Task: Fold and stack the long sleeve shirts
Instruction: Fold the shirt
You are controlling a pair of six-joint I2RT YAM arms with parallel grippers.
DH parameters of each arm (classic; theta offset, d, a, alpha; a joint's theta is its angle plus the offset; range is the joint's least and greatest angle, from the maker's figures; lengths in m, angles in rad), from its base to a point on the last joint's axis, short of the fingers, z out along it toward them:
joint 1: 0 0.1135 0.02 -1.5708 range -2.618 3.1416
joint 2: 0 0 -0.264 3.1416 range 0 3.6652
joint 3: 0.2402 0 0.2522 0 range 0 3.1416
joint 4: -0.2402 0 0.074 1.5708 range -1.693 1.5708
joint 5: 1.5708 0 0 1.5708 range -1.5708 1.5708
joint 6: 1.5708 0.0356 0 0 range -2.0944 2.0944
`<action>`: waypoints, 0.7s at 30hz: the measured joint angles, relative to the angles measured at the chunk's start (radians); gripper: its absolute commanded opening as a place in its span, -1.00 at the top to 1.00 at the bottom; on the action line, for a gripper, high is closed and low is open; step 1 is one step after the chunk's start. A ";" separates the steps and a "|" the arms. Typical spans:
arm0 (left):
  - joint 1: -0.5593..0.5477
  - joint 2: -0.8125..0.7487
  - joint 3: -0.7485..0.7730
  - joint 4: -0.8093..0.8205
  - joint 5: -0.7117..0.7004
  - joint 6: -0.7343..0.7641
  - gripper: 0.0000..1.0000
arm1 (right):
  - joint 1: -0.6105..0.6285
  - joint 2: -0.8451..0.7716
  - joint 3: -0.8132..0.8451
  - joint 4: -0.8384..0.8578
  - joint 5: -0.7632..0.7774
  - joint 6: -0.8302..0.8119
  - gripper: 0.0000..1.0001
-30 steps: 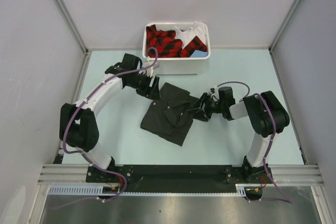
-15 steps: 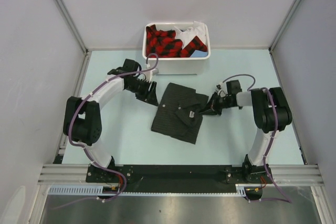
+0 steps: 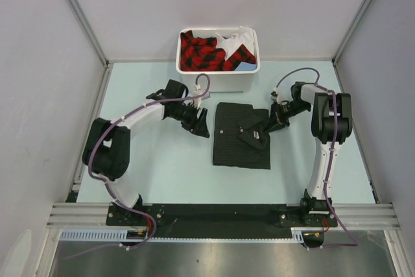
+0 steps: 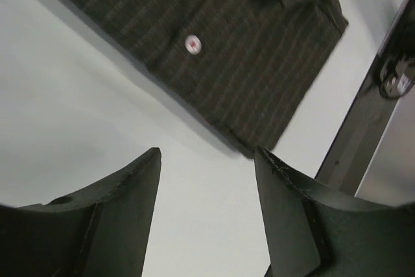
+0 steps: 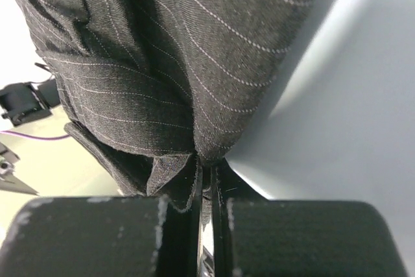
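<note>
A black pinstriped long sleeve shirt (image 3: 240,135) lies folded into a rectangle on the pale table, collar and small white label toward its right side. My right gripper (image 3: 269,124) is shut on the shirt's right edge; in the right wrist view the pinstriped cloth (image 5: 168,63) bunches above the jaws, pinched between them. My left gripper (image 3: 202,124) stands open just left of the shirt, apart from it. In the left wrist view its two fingers (image 4: 126,215) frame bare table, with the shirt's buttoned front (image 4: 214,50) lying beyond them.
A white bin (image 3: 218,60) holding red-and-black plaid clothes and a white and a blue piece stands at the back of the table. Grey walls close in both sides. A metal rail (image 3: 220,215) carries the arm bases at the near edge.
The right gripper closed on the shirt and dragged it to the right and back, squaring it. The left gripper followed rightward toward the shirt's left edge.
</note>
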 measured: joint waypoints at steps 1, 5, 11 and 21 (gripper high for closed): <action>-0.002 0.027 0.000 0.048 0.002 -0.054 -0.29 | 0.003 0.000 0.000 -0.002 0.002 -0.010 1.00; 0.000 0.143 -0.011 0.258 0.005 -0.292 -0.11 | 0.010 -0.006 -0.002 0.000 0.008 -0.032 1.00; -0.016 0.240 -0.023 0.440 -0.002 -0.513 0.54 | 0.032 -0.029 -0.012 0.017 0.047 -0.042 1.00; -0.062 0.134 -0.293 0.607 -0.008 -0.674 0.94 | 0.130 -0.059 0.007 0.023 0.144 -0.096 1.00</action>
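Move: The shirt's left edge, beside a button, lies about 4 cm ahead of the open left hand, 5 cm to its right and 7 cm below. From that hand the bunched sleeve is some 15 cm to the right, level with it fore and aft and 8 cm lower, while the white bin is about 24 cm ahead and 5 cm right. The right hand already pinches the shirt's right edge; the left edge lies some 19 cm to its left, level with it. The left hand dives forward, right and down some 9 cm onto the shirt's left edge, turning roughly 30 degrees in all with a counter-clockwise swing, pinches the cloth beside the button as its fingers shut near the bottom of the reach, then pulls it back about 5 cm towards the base. The right hand keeps its pinch on the opposite edge close to the table, easing about 2 cm left late on while turning slightly counter-clockwise. ##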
